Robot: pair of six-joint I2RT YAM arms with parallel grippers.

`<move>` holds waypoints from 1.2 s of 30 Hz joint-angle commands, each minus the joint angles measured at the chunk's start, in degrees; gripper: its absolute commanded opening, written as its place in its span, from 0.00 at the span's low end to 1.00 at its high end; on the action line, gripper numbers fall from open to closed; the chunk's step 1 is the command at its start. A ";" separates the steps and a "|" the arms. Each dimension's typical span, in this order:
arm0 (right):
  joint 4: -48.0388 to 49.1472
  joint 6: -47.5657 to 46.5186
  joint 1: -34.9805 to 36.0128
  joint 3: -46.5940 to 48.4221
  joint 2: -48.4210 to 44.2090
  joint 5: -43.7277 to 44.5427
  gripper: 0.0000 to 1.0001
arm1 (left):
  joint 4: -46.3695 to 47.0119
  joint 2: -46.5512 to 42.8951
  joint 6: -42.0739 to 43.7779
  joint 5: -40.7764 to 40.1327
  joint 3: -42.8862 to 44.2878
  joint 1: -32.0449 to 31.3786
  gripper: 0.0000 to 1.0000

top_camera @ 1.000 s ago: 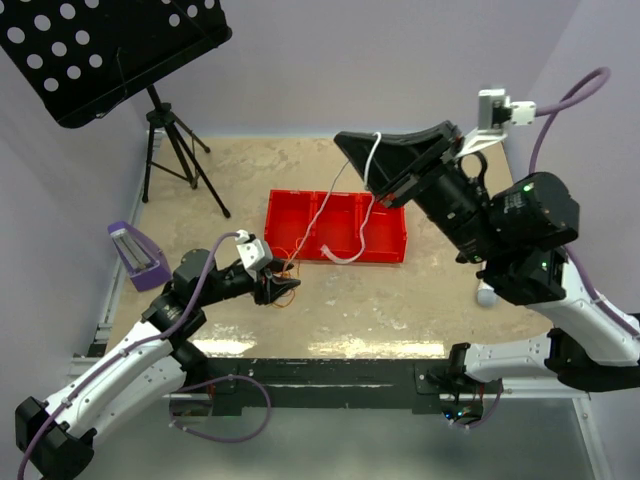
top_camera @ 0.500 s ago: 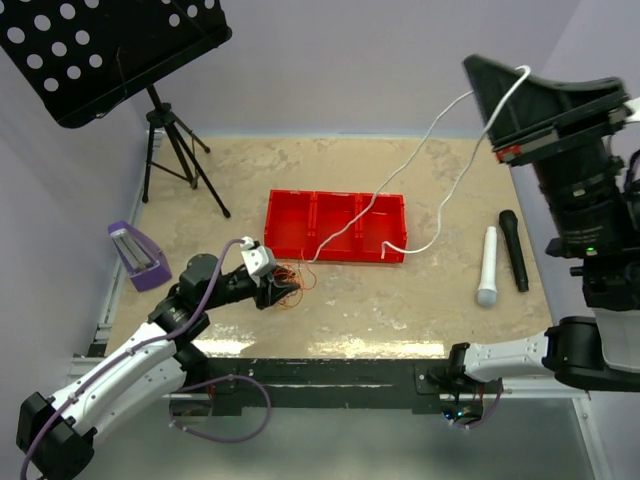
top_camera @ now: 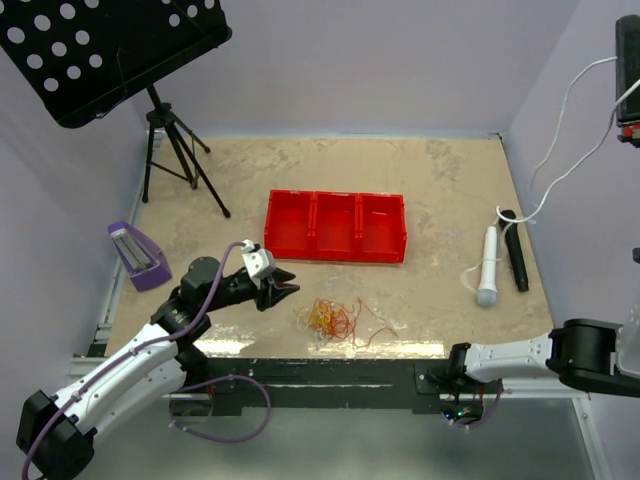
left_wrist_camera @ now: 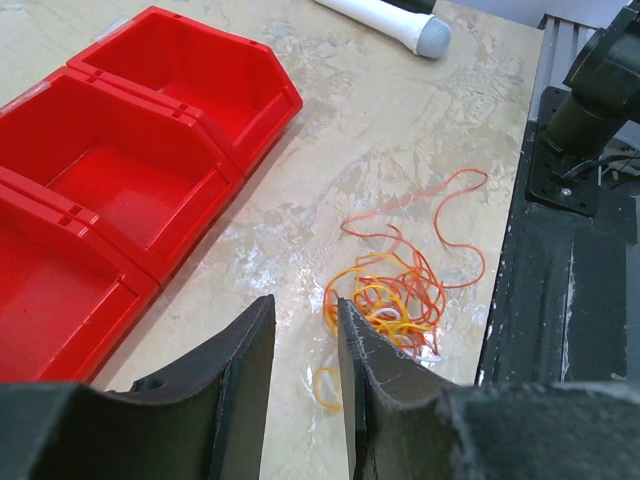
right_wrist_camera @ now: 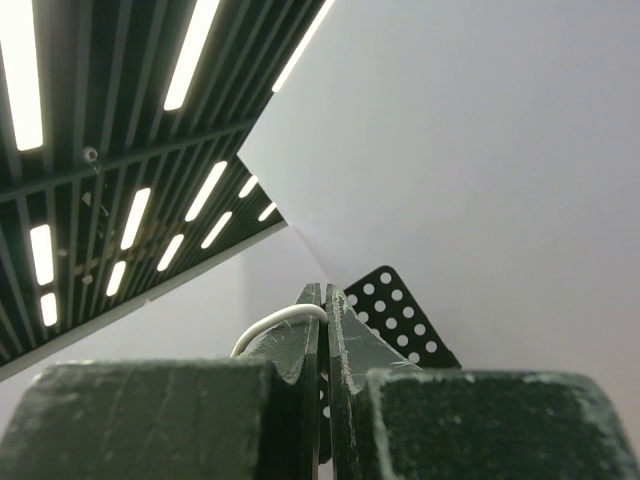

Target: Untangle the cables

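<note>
A tangle of thin orange and red cables [top_camera: 335, 320] lies on the table near its front edge, with a bit of white cord in it [left_wrist_camera: 395, 295]. My left gripper [top_camera: 283, 290] hovers just left of the tangle, open, with nothing between its fingers [left_wrist_camera: 305, 305]. A small orange loop [left_wrist_camera: 325, 388] lies on the table below the gap. My right gripper [top_camera: 628, 90] is raised high at the far right edge of the view. It is shut on a white cable [right_wrist_camera: 275, 322]. This white cable [top_camera: 565, 100] hangs down to the table beside the microphones.
A red three-compartment bin [top_camera: 336, 225] stands mid-table, behind the tangle. A white microphone [top_camera: 487, 268] and a black microphone [top_camera: 515, 250] lie at the right. A purple metronome [top_camera: 135, 255] and a music-stand tripod [top_camera: 175, 150] are at the left. The table's dark front rail [left_wrist_camera: 570, 300] runs close by the tangle.
My right arm swung up and to the right, drawing the white cable away from the bin. The orange and red tangle left my left gripper and now lies on the table. The left jaws narrowed.
</note>
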 commanded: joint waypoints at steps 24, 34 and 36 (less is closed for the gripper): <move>5.56 3.47 -10.26 -17.92 10.58 -4.24 0.00 | -16.62 -2.71 -0.09 -28.40 27.34 2.17 0.81; 7.76 6.30 -17.74 -18.20 17.70 -13.23 0.00 | -18.57 -5.35 -4.40 -44.26 29.37 3.14 1.00; 7.41 6.39 -18.89 -17.67 18.40 -13.06 0.00 | -17.78 -5.35 -2.64 -43.38 28.84 3.14 1.00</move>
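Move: The right hand, high up with the white cable pinched in its closed fingers, has the red box about 22 cm ahead, 19 cm to its left and over 70 cm below. The tangled cable pile lies level with it, some 20 cm left; the white microphone about 15 cm ahead and 16 cm right. From the left hand, empty and partly open, the pile is roughly 10 cm right, 1 cm back and 17 cm below, the box 20 cm ahead and 10 cm right. Swing the right gripper left about 22 cm, and forward and down by some 17 cm each, bringing the white cable high over the red box; keep the pinch and let the fingers turn leftward and lower. Meanwhile open the left gripper fully, lift it about 18 cm away from the cable pile, then carry it left and somewhat forward, turning it about 45 degrees counter-clockwise. ##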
